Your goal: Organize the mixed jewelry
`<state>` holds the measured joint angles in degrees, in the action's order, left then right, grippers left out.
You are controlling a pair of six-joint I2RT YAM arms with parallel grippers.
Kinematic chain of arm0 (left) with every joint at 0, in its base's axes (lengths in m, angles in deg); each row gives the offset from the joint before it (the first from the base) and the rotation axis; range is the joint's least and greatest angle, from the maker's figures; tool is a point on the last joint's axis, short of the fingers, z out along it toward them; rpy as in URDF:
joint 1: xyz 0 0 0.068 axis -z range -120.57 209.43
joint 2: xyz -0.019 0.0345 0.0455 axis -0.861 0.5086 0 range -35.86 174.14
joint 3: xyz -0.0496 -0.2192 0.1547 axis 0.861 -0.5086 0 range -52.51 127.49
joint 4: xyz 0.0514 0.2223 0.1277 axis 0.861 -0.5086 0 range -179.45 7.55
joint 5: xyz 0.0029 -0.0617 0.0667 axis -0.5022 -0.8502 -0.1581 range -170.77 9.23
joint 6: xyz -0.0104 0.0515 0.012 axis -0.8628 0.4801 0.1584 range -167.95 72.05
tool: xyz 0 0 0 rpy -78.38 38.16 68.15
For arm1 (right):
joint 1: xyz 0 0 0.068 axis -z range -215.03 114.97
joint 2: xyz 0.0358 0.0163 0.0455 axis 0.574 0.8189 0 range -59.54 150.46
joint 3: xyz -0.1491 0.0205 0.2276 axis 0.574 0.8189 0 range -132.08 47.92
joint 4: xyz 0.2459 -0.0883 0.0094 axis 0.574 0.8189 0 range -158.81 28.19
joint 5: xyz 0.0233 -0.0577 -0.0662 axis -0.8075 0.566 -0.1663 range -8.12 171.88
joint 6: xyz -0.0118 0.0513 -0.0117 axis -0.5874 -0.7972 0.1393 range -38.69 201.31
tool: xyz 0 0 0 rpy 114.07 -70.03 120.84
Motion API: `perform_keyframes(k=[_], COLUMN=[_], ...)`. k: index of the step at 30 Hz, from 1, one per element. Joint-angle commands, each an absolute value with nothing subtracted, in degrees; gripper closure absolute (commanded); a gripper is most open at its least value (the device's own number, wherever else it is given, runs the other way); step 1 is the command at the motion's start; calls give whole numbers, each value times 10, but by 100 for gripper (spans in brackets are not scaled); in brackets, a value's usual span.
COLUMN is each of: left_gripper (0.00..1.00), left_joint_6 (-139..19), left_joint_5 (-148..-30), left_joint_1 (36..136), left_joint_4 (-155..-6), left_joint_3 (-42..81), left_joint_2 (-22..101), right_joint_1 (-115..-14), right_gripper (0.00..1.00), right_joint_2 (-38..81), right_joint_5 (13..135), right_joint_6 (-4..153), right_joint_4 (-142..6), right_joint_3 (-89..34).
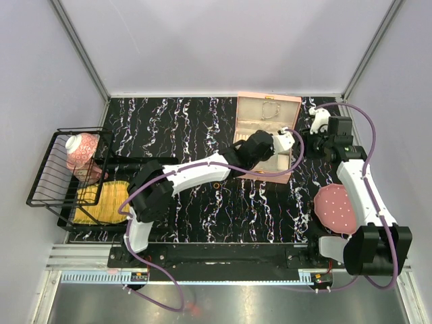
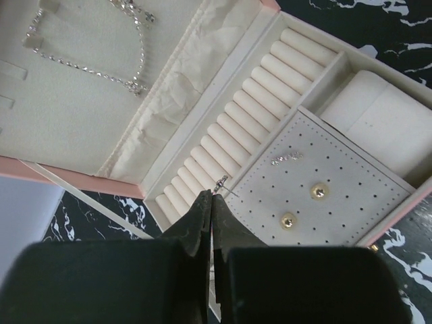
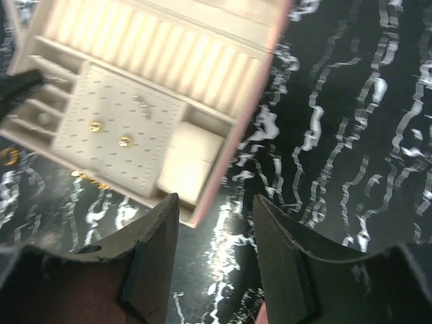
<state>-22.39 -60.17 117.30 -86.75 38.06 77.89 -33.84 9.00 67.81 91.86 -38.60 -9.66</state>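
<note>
The pink box (image 2: 236, 30) lies open, and my left gripper (image 2: 212, 196) hangs over the border between its ring rolls and its perforated pad. The jaws are shut on a tiny silver earring (image 2: 222, 183) that sticks out at their tips. Two gold studs (image 2: 318, 192) sit on the pad with a small silver piece (image 2: 287, 158). A pale chain (image 2: 138, 61) lies in the lid. My right gripper (image 3: 216, 199) is open and holds nothing, above the table by the box's corner (image 3: 196, 219). A gold ring (image 3: 9, 156) lies on the table beside the box.
A round pink dotted disc (image 1: 336, 208) lies on the table at the right, by the right arm. A black wire rack (image 1: 47, 182) with a pink cup (image 1: 81, 150) stands at the left, next to a yellow mat (image 1: 101, 201).
</note>
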Motion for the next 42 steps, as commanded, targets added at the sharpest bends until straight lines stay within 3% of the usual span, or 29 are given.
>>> perform_keyframes(k=[1,16,42], left_gripper=[100,100,100], left_joint_6=[-262,-261,-256], left_joint_5=[-614,-588,-584], left_joint_1=[1186,1229,1232], left_joint_4=[-901,-946,-937], left_joint_3=[402,363,350], left_joint_2=[729,642,645], right_joint_1=[-336,-336,-335], right_gripper=[45,48,51], right_joint_2=[124,240,262], right_joint_5=[518,279,168], right_joint_6=[900,842,839], right_joint_4=[-359,-355,-347], right_joint_3=[-159,-241,-241])
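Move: The left hand already holds a small sparkly earring in its shut tips, over the open jewelry box; the half-open right fingers are about 16 cm to its right, 3 cm back and about level. From the right hand that earring is some 16 cm left and 3 cm ahead. Of the box, the pegboard lies about 13 cm left, 4 cm ahead and 14 cm below the right hand, with the ring rolls 6 cm beyond it and the white cushion 6 cm to its right. The right hand sweeps about 12 cm left and rises some 4 cm towards the earring, while its wrist rolls and swings round counter-clockwise by roughly 50 degrees in all until its half-open fingers point left at the left hand's tips, slowing as it gets there. Keeping its shut grip on the earring, the left hand draws back about 7 cm and climbs, sinks slightly to end some 5 cm higher with barely any turn, and then holds still, presenting the earring to the right fingers. ##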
